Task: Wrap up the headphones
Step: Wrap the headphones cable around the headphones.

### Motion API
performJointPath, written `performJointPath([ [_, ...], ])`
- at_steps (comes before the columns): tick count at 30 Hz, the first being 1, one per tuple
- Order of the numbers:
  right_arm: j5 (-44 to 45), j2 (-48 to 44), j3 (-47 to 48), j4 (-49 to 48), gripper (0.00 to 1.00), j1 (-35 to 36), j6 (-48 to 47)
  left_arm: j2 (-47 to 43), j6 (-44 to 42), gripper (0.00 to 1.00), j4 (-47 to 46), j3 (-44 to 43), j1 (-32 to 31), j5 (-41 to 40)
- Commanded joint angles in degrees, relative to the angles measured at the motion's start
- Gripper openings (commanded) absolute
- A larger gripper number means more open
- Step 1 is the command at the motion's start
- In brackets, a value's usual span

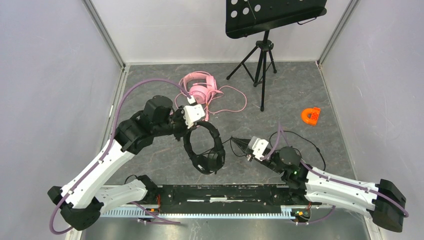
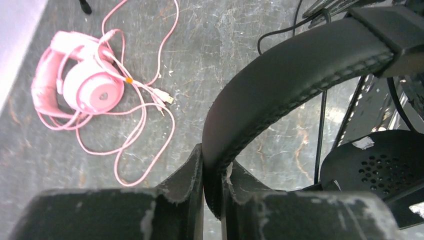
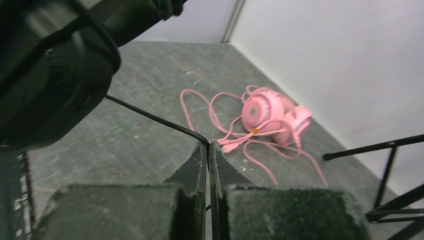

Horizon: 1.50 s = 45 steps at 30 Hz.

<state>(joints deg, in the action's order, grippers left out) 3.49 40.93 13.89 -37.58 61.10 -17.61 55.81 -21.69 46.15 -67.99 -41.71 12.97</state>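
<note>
The black headphones [image 1: 204, 147] hang above the table's middle, held by the headband [image 2: 295, 65] in my left gripper [image 1: 194, 122], which is shut on it. Their thin black cable [image 3: 150, 116] runs from the ear cup to my right gripper [image 1: 235, 144], whose fingertips are shut on the cable [image 1: 310, 142]; the rest trails back over the table to the right. The pink headphones [image 1: 200, 87] lie on the table at the back, their pink cable [image 1: 232, 102] loose in loops beside them. They also show in the left wrist view [image 2: 85, 85] and the right wrist view [image 3: 272, 112].
A black music stand on a tripod [image 1: 262, 55] stands at the back right of the pink headset. A small orange plastic piece [image 1: 310, 116] lies at the right. Grey walls close in the table on both sides.
</note>
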Motion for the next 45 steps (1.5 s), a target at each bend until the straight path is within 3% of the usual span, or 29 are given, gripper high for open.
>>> performJointPath([
  [1, -3.28, -1.55, 5.24, 10.55, 0.00, -0.88, 6.60, -1.01, -17.14, 0.02, 0.78, 0.32, -0.12, 3.30],
  [6, -11.40, -2.84, 6.84, 15.76, 0.00, -0.87, 11.23, -0.11, -23.86, 0.02, 0.87, 0.46, -0.21, 1.73],
  [12, -22.21, -1.88, 7.38, 14.23, 0.00, -0.83, 17.46, -0.98, -29.96, 0.02, -3.46, 3.68, -0.45, -0.08],
  [16, -29.83, 2.13, 6.54, 7.10, 0.00, -0.80, 25.16, -3.17, -31.65, 0.02, -10.02, 7.29, -0.65, -1.64],
  [23, -35.11, 6.16, 4.33, -6.84, 0.00, -0.81, 35.13, -5.31, -34.35, 0.02, -17.04, 12.42, -0.74, -7.05],
  [39, -35.59, 17.22, 4.20, -24.27, 0.02, -0.81, 45.06, -7.21, -30.42, 0.02, -25.68, 15.47, -1.87, -19.80],
  [45, -34.89, 19.33, 5.02, -24.60, 0.07, -0.81, 42.84, -7.94, -28.05, 0.02, -28.05, 15.59, -1.86, -21.96],
])
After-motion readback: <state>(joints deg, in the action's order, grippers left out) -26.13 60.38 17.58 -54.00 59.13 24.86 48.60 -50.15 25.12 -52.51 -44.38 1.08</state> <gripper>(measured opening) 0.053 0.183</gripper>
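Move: My left hand holds the black headphones by the band. Their ear cups lie about 12 cm back, 6 cm to the right and some 4 cm below it. From my right hand, which pinches the black cable, those cups are roughly 9 cm to the left and 9 cm back, about level. The pink headphones lie on the table some 24 cm ahead, 13 cm left and 20 cm below my right hand, their plug about 10 cm ahead, 11 cm left and 22 cm below it. Keeping the cable pinched, I sweep my right hand back about 9 cm and left towards the ear cups, dipping some 3 cm and rising again, while its fingers swing counter-clockwise and tip down; then I ease on left, 7 cm in all. My left hand keeps the band, moves about 5 cm forward after a small dip and turns some 35 degrees, swinging the cups down. ##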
